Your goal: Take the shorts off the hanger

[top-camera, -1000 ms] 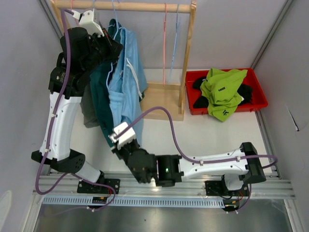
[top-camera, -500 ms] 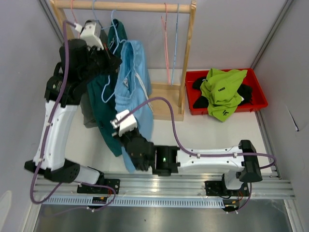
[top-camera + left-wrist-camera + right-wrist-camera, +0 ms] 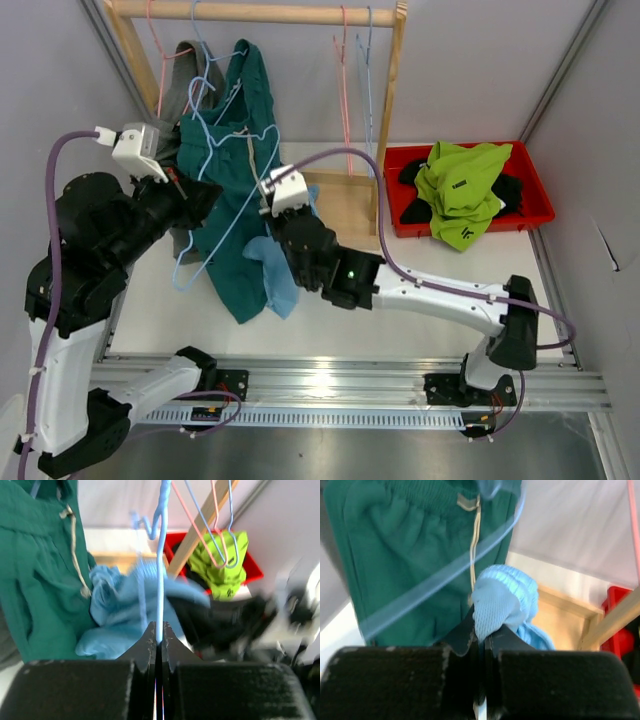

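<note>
The light blue shorts [image 3: 276, 272] hang bunched from my right gripper [image 3: 272, 240], which is shut on a fold of their mesh cloth [image 3: 501, 602]. My left gripper [image 3: 190, 195] is shut on the thin light blue hanger [image 3: 228, 216]; its wire [image 3: 160, 580] rises straight out of the closed jaws. That hanger slants bare across the dark teal shorts [image 3: 235, 170], which hang from the rail with grey shorts [image 3: 183, 92] behind them. Lime green shorts [image 3: 460, 190] lie in the red bin [image 3: 535, 205] on top of black ones [image 3: 412, 208].
The wooden rack's rail [image 3: 280, 14] runs across the back, and its post [image 3: 390, 110] stands on a wooden base [image 3: 345, 205]. Empty pink and blue hangers [image 3: 346, 90] hang near the post. Grey walls close in on both sides.
My left arm pulled back toward the near left with the blue hanger. My right gripper rose toward the rack with the light blue shorts, which slid off the hanger and now hang bunched.
</note>
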Controlling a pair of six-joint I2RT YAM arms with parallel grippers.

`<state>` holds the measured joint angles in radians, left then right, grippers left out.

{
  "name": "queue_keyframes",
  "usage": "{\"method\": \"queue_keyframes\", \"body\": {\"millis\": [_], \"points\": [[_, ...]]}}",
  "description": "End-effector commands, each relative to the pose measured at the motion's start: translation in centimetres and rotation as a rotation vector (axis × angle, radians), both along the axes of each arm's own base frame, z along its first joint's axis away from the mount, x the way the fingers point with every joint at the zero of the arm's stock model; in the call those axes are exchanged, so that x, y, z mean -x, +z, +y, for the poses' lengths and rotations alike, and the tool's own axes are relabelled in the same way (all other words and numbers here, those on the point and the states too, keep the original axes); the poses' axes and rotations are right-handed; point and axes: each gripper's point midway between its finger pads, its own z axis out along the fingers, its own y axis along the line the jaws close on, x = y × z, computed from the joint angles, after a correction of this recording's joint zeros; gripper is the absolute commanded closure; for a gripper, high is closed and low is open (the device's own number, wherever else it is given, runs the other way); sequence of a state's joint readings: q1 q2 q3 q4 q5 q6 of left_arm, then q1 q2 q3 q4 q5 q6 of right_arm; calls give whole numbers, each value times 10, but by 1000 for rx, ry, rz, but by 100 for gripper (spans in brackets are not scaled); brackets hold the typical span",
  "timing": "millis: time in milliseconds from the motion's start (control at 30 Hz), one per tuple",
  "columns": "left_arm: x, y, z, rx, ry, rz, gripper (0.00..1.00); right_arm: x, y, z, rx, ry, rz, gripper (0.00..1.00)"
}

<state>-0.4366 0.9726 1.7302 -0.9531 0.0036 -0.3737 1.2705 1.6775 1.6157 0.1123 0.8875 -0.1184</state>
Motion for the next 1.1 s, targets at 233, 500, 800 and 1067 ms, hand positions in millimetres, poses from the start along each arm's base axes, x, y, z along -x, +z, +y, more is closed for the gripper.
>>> {"method": "queue_keyframes", "body": {"millis": [233,500,800,1067], "points": [[-21,-10,14,-38,108,-63,100,62,19,-161,-48,-260,22,100],[-27,-44,11,-47,104,-55,100,24,80,-287,-171,-419,-65,100],[-35,-58,8,-84,95,-52,100,-72,161,-344,-134,-600,-213,100],[-41,-65,2,-99,71,-40,100,-148,195,-428,-225,-815,-281,100]]}}
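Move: The red bin, with the lime shorts in it, lies about 38 cm right of the right hand, which already holds the blue shorts, some 17 cm farther out and 36 cm lower. The rack's right post stands about 20 cm right and 13 cm ahead; the teal shorts hang about 12 cm ahead, 8 cm left. From the left hand, the bin is about 45 cm right, 22 cm ahead and 43 cm down. Right draws back, swings the blue shorts about 40 cm right, forward and up, binwards; left lowers its hanger. ##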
